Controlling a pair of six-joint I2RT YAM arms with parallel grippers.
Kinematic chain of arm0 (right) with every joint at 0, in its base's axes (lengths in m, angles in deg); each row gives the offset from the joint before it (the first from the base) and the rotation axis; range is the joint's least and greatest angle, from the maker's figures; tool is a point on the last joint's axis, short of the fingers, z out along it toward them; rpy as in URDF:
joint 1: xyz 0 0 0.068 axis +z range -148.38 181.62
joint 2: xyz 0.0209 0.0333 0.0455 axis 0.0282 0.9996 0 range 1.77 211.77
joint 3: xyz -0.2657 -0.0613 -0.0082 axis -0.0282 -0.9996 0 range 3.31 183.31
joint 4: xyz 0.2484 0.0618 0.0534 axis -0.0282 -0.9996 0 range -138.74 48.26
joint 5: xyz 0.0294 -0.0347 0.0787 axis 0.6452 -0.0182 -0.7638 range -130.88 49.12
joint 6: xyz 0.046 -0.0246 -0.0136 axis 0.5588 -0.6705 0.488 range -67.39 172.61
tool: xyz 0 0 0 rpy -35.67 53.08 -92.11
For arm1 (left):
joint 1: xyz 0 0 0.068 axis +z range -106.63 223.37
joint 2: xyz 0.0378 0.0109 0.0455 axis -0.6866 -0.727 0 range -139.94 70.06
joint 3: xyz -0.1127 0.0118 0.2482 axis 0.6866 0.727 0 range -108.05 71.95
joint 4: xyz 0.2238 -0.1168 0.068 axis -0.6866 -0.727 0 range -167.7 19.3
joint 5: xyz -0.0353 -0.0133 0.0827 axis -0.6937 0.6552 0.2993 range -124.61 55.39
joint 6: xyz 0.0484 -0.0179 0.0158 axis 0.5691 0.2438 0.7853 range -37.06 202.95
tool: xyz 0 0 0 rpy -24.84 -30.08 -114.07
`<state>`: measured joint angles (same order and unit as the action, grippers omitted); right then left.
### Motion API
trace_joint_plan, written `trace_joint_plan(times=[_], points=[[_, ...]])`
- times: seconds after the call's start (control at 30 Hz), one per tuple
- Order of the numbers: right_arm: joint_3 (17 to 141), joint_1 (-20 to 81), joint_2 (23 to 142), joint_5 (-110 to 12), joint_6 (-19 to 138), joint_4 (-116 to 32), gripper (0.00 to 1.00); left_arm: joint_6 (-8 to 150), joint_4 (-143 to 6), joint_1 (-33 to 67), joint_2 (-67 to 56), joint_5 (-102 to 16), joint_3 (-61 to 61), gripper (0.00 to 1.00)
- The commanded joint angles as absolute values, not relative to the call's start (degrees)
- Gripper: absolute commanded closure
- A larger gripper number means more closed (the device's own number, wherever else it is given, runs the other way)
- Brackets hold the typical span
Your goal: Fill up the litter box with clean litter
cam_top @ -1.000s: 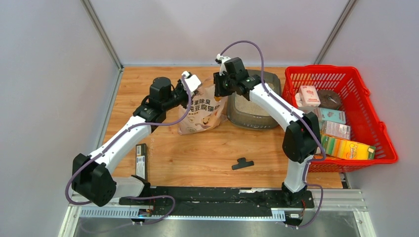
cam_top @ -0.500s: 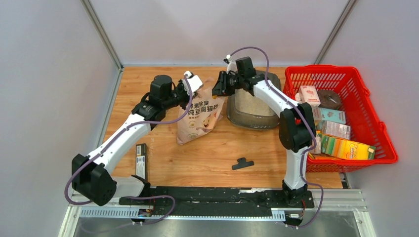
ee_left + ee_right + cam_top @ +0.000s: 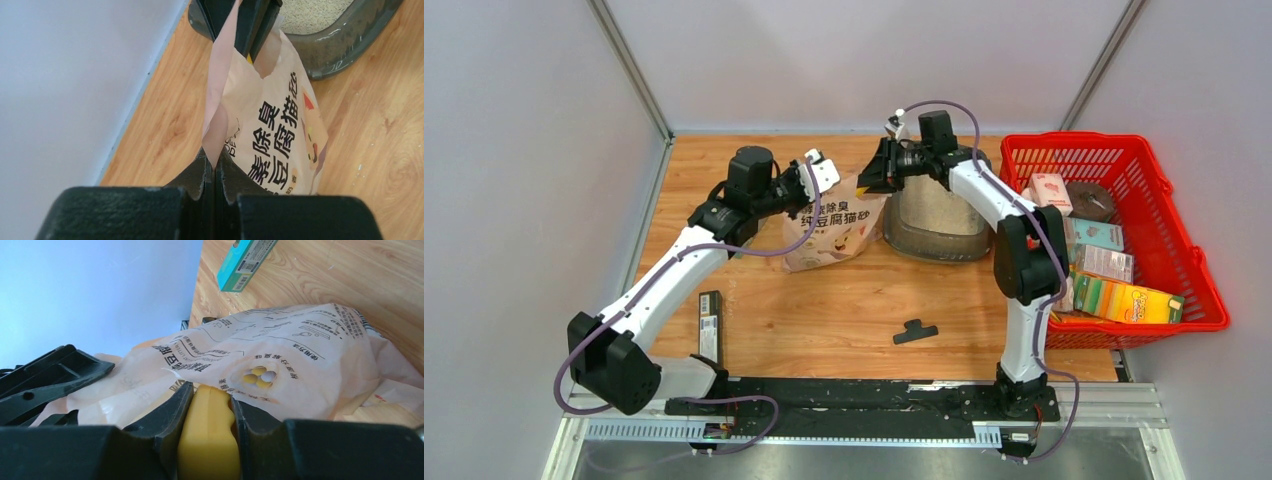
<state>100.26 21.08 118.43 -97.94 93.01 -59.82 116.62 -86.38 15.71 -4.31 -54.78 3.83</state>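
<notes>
The pink-white printed bag (image 3: 834, 232) stands slumped left of the dark grey litter box (image 3: 977, 180), which holds pale litter (image 3: 936, 212). My left gripper (image 3: 820, 176) is shut on the bag's top edge; the left wrist view shows its jaws (image 3: 215, 159) pinching the bag's film (image 3: 272, 135), with the litter box (image 3: 345, 45) and litter (image 3: 312, 10) beyond. My right gripper (image 3: 887, 176) is at the bag's mouth, next to the box's left rim. In the right wrist view it (image 3: 210, 390) is shut on the yellow scoop's handle (image 3: 207, 440); the scoop's front is hidden inside the bag (image 3: 290, 350).
A red mesh basket (image 3: 1079, 138) with several boxes stands at the right. A small black T-shaped part (image 3: 914, 331) lies on the wood near the front. A dark flat box (image 3: 709, 325) lies at the left front.
The right wrist has swung right and back over the litter box while its gripper stays at the bag's mouth. The left gripper has shifted slightly right with the bag's edge; the bag slumps lower.
</notes>
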Motion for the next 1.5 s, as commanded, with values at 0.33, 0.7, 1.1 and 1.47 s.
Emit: trace_joint_plan(times=[0.33,0.7,1.1,1.47], points=[[97.3,11.0,109.2,-101.4,99.0,-59.1,1.0,134.5,-71.9,14.5,2.3,-63.8,-0.3,1.0],[89.7,7.9,105.9,-101.1,108.0,-49.0,1.0,136.6,-76.4,13.3,3.5,-60.2,0.6,1.0],[84.2,3.8,103.0,-106.1,111.4,-38.9,1.0,133.7,-74.3,13.2,1.9,-57.7,1.2,1.0],[77.0,2.1,98.1,-104.8,111.7,-38.9,1.0,123.7,-71.1,13.2,0.3,-53.5,-0.9,1.0]])
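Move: The right hand, holding the scoop in the bag's mouth, has the litter box about 16 cm to its right, roughly 2 cm nearer the base and some 16 cm lower. The bag's body lies about 8 cm left, 6 cm back and 10 cm below; the black clip is 11 cm right and 31 cm back, on the table. From the left hand, the litter box is some 30 cm right and level, with the bag's middle about 6 cm right, 4 cm back. The yellow scoop comes up out of the bag's mouth, still gripped in the right hand, which draws it about 13 cm to the right and rises some 5 cm towards and over the litter box, turning about 15 degrees clockwise. The left hand keeps its pinch on the bag's top edge, easing back a little while it tilts, then partly untwists. ##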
